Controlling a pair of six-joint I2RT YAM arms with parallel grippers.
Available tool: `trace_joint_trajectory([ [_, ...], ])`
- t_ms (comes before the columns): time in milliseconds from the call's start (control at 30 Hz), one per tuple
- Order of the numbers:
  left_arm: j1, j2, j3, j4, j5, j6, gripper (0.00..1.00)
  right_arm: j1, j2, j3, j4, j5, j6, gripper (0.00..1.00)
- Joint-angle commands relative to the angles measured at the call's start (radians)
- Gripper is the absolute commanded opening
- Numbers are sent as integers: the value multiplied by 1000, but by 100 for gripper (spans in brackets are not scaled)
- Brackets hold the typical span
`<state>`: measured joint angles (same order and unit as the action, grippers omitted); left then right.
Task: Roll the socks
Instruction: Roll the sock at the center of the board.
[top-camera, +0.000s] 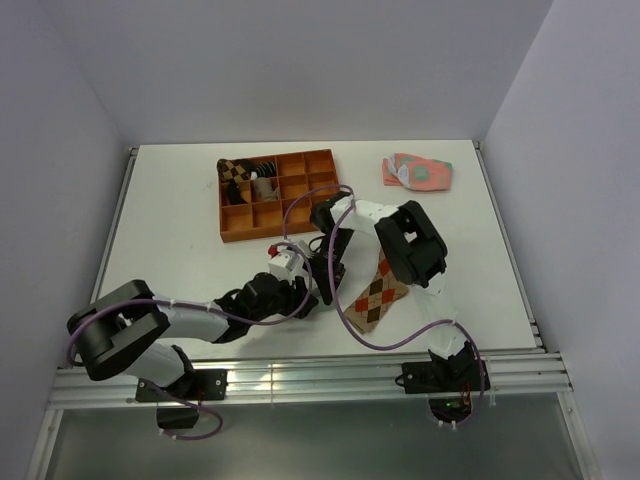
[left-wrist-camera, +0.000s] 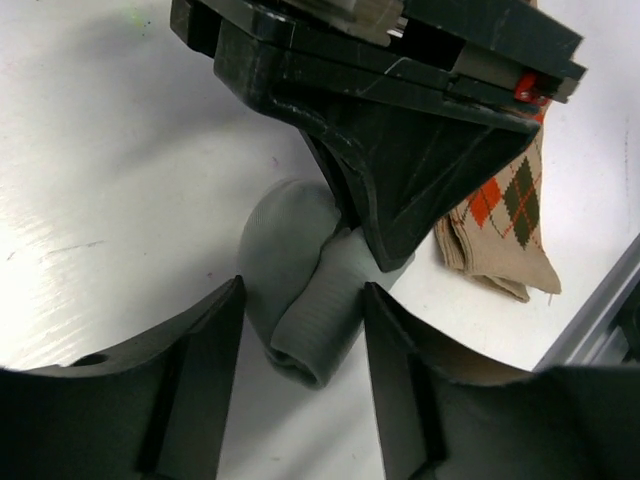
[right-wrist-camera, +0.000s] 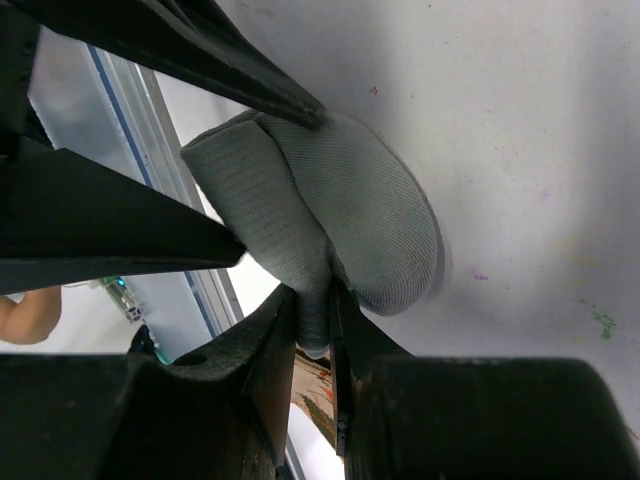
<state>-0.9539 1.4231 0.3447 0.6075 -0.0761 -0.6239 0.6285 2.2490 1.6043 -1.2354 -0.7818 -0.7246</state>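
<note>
The grey sock (left-wrist-camera: 285, 240) lies partly rolled on the white table, its ribbed cuff end curled into a tube. My left gripper (left-wrist-camera: 302, 290) is open, one finger on either side of that tube. My right gripper (right-wrist-camera: 312, 290) comes down from above and is shut on a fold of the grey sock (right-wrist-camera: 380, 220). The argyle sock (top-camera: 378, 295) lies flat just right of both grippers, and its open end (left-wrist-camera: 500, 220) shows in the left wrist view. From above, the left gripper (top-camera: 305, 290) and right gripper (top-camera: 330, 275) meet at mid-table and hide the grey sock.
An orange compartment tray (top-camera: 300, 215) stands behind the grippers, with rolled socks (top-camera: 240, 175) in its left cells. Pink-and-green socks (top-camera: 418, 172) lie at the back right. A metal rail (top-camera: 300, 375) runs along the near table edge. Purple cables loop round both arms.
</note>
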Motion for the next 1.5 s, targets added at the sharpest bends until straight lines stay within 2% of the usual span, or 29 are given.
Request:
trace_joint_trajectory([
  [0,-6,45,42,63,7,9,54,-6,40,11,40,70,-4,23],
  [133,-6,106,62,51,-5,-19,44,-7,27,-1,51,75,4,23],
  [233,-6,143,65,57,1,-51,28,-7,11,-24,77,85,17,24],
  [267,-6,160,68,51,-1,-71,20,-9,4,-32,85,88,22,25],
  [367,-6,183,66,34,-4,-108,6,-9,-34,-73,132,104,48,33],
  [433,-6,189,63,32,2,-123,1,-13,-81,-113,180,118,71,41],
  [633,-5,215,69,-37,35,-210,0,-42,-281,-256,372,173,149,53],
  [867,-3,195,119,-202,29,-260,0,-141,-436,-379,507,151,203,54],
  [1033,9,189,214,-398,67,-275,0,-208,-561,-481,550,148,160,54],
  [1167,35,195,296,-552,116,-277,0,-214,-681,-576,628,168,117,53],
  [1467,148,223,369,-667,297,-257,0,-210,-1066,-854,844,131,11,56],
])
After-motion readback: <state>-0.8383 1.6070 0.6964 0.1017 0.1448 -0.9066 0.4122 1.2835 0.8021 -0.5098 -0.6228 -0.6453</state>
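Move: The half-rolled grey sock sits between my hands: its middle is about 3 cm to the right of my left hand point, 1 cm ahead and 2 cm lower. My right hand, which still pinches it, has that middle some 2 cm to its left, level fore and aft and about 1 cm lower. The argyle sock's middle is roughly 11 cm to the right of my right hand and 3 cm ahead; the wooden organizer's is 26 cm ahead of my left hand, 7 cm left. I push my open left hand about 2 cm right and 1 cm down onto the grey roll, shut its fingers on it and keep that pinch, creeping on right, then easing back left while the fingers tip steeper by some 30 degrees. As my left closes, my right opens, lets go and withdraws right and forward, then curves back a little while rising, about 8 cm right and 7 up in all, fingers turning downward over the argyle sock. ##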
